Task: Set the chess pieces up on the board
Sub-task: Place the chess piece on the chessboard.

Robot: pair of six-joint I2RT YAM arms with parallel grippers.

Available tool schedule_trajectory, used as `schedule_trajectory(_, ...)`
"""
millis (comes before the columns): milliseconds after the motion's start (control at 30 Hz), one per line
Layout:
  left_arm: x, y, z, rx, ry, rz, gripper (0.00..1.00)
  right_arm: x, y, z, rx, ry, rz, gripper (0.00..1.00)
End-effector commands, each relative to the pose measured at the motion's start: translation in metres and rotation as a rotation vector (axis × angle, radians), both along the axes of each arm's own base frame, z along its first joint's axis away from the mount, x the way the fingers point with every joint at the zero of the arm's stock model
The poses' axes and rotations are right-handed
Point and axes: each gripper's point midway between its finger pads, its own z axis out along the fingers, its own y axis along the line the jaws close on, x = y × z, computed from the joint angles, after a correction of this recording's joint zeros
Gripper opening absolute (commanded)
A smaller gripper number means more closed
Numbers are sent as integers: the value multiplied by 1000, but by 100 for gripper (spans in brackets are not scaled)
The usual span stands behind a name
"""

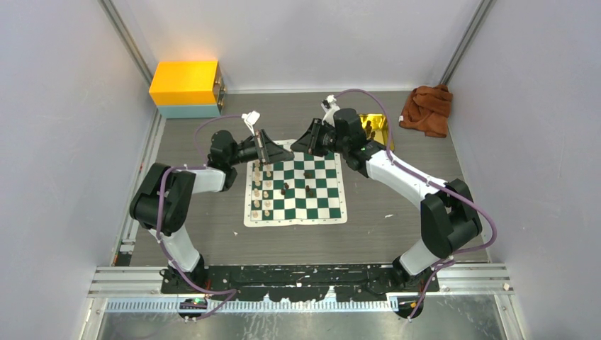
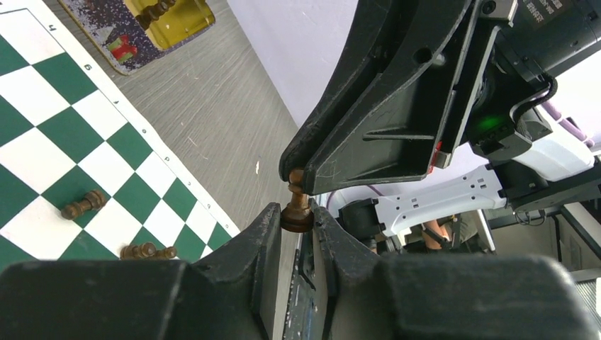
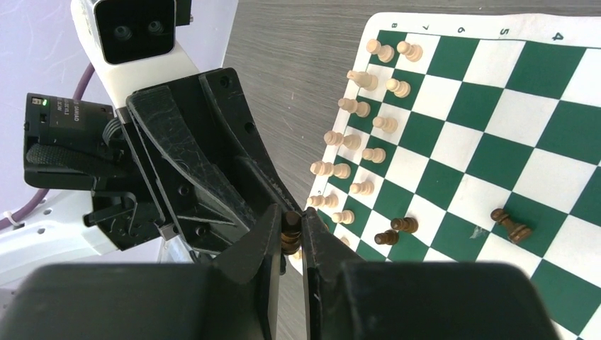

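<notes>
Above the far edge of the board [image 1: 326, 205] my two grippers meet tip to tip around one dark chess piece [image 2: 297, 212]. The left gripper [image 2: 298, 211] is shut on its round base. The right gripper [image 3: 290, 216] is shut on its upper part [image 3: 290, 232], which sits between both pads. From above, the left gripper [image 1: 281, 149] and right gripper [image 1: 294, 146] hide the piece. Cream pieces [image 1: 261, 195] stand in two columns along the board's left side [image 3: 368, 117]. A few dark pieces [image 1: 309, 190] are on the middle squares, some lying on their sides [image 3: 397, 230].
A gold tray [image 1: 375, 127] with more dark pieces [image 2: 152, 10] lies behind the board on the right. A brown cloth [image 1: 427, 106] is at the back right and a yellow box [image 1: 186, 86] at the back left. Walls close in both sides.
</notes>
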Motion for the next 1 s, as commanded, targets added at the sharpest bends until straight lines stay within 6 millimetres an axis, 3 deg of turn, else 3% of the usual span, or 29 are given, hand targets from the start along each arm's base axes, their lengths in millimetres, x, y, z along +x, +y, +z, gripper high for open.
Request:
schedule_trajectory(0,17,6,18,-36,-33,67,27,8,-7,28,-5,-129,-19,1)
schedule_trajectory(433,36,20,6,19,64,203,48,30,-31,34,-96,-289,-152,1)
schedule_trajectory(700,41,42,7,105,85,362,48,77,-76,-21,-392,-395,-397,1)
schedule_trajectory(967,30,62,27,197,46,467,50,112,-80,-66,-677,-511,-489,1)
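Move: The dark chess piece is held out between the two hands, still between both sets of fingers. The board's empty far right corner is about 12 cm ahead of the right hand, 12 cm to its right and 19 cm below; from the left hand it is 12 cm ahead and 14 cm right. A lying dark piece is some 4 cm ahead and 4 cm right of the right hand; the gold box is about 18 cm ahead and 23 cm right. The dark chess piece stays pinched in the right fingers as the left fingers spread wide and let go of it. The right hand starts slowly, then swings forward, right and down, about 8 cm each way, towards the board's far right corner, its fingers tipping well down and turning clockwise. The left hand eases forward and slightly down, then draws off left and up, turning counter-clockwise. ##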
